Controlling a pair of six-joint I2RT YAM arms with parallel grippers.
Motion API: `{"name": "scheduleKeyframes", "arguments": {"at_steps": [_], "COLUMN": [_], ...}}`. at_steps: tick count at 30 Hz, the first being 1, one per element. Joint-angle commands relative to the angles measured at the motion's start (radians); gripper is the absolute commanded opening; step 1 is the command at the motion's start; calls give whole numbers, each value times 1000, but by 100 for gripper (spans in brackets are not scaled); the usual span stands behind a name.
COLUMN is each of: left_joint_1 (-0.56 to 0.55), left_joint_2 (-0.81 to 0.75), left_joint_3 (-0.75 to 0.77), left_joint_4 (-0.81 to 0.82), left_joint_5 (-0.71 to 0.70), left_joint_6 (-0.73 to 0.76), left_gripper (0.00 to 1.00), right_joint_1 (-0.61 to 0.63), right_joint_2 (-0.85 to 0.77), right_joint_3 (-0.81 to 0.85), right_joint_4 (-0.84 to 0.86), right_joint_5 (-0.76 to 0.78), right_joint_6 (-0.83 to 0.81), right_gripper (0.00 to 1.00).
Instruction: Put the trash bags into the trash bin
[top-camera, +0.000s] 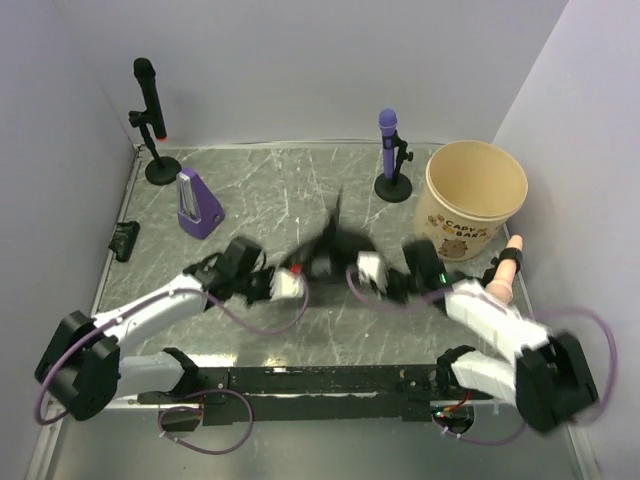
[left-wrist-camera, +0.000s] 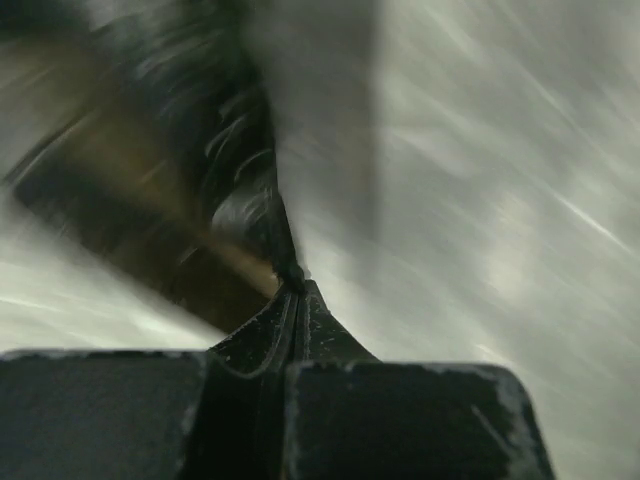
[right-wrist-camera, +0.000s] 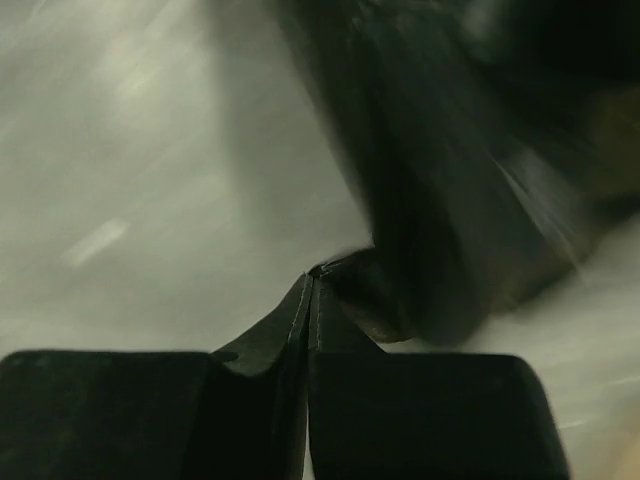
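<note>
A black trash bag (top-camera: 335, 240) hangs blurred between my two grippers above the middle of the table, a thin flap of it sticking up. My left gripper (top-camera: 308, 270) is shut on its left side; in the left wrist view the jaws (left-wrist-camera: 297, 285) pinch a twisted strand of the glossy film (left-wrist-camera: 240, 180). From the right, my right gripper (top-camera: 355, 268) is shut on the bag too, and the right wrist view shows the closed jaws (right-wrist-camera: 315, 270) holding the dark film (right-wrist-camera: 450, 200). The tan trash bin (top-camera: 470, 232) stands upright at the back right, apart from the bag.
A purple microphone on a round black base (top-camera: 391, 150) stands just left of the bin. A black microphone on a stand (top-camera: 150, 105) and a purple metronome (top-camera: 198, 205) are at the back left. A peach-coloured microphone on a black stand is by the right arm.
</note>
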Motion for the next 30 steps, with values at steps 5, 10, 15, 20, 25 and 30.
{"name": "scheduleKeyframes", "arguments": {"at_steps": [5, 10, 15, 20, 25, 30], "left_joint_1": [2, 93, 325, 465, 462, 208], "left_joint_2": [-149, -1, 289, 653, 464, 229], "left_joint_3": [26, 216, 718, 1550, 1425, 937], "left_joint_4": [92, 69, 6, -146, 413, 826], "left_joint_5": [-79, -252, -291, -210, -130, -306], "left_joint_6": [-433, -870, -1022, -1157, -1156, -696], "left_gripper": [1, 1, 1, 1, 1, 1], "right_joint_1": [10, -63, -132, -188, -170, -45], "right_joint_2": [-259, -136, 199, 551, 425, 226], "right_joint_3": [59, 197, 683, 1442, 1395, 1001], "right_joint_4": [43, 131, 101, 12, 499, 727], "right_joint_5": [-22, 88, 289, 331, 277, 335], "right_joint_6": [338, 636, 765, 833, 844, 670], "right_gripper": [0, 0, 0, 0, 0, 0]}}
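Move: The black trash bag is already pinched between the hands. Its middle lies roughly 10 cm right of the left hand and 5 cm ahead, and some 9 cm left of the right hand and 4 cm ahead, about at hand height. The trash bin stands around 18 cm right of the right hand and 12 cm ahead, the purple microphone 4 cm right and 21 cm ahead. The metronome is about 18 cm left of the left hand and 12 cm ahead. Back and slightly down by 5 to 7 cm at first, then fast up and forward, both hands fling the trash bag high over the table, ending nearly 50 cm higher after swinging back some 10 cm from their farthest reach. They spread apart as the fingers, kept shut on the bag, turn from down-and-inward to forward and slightly up. ##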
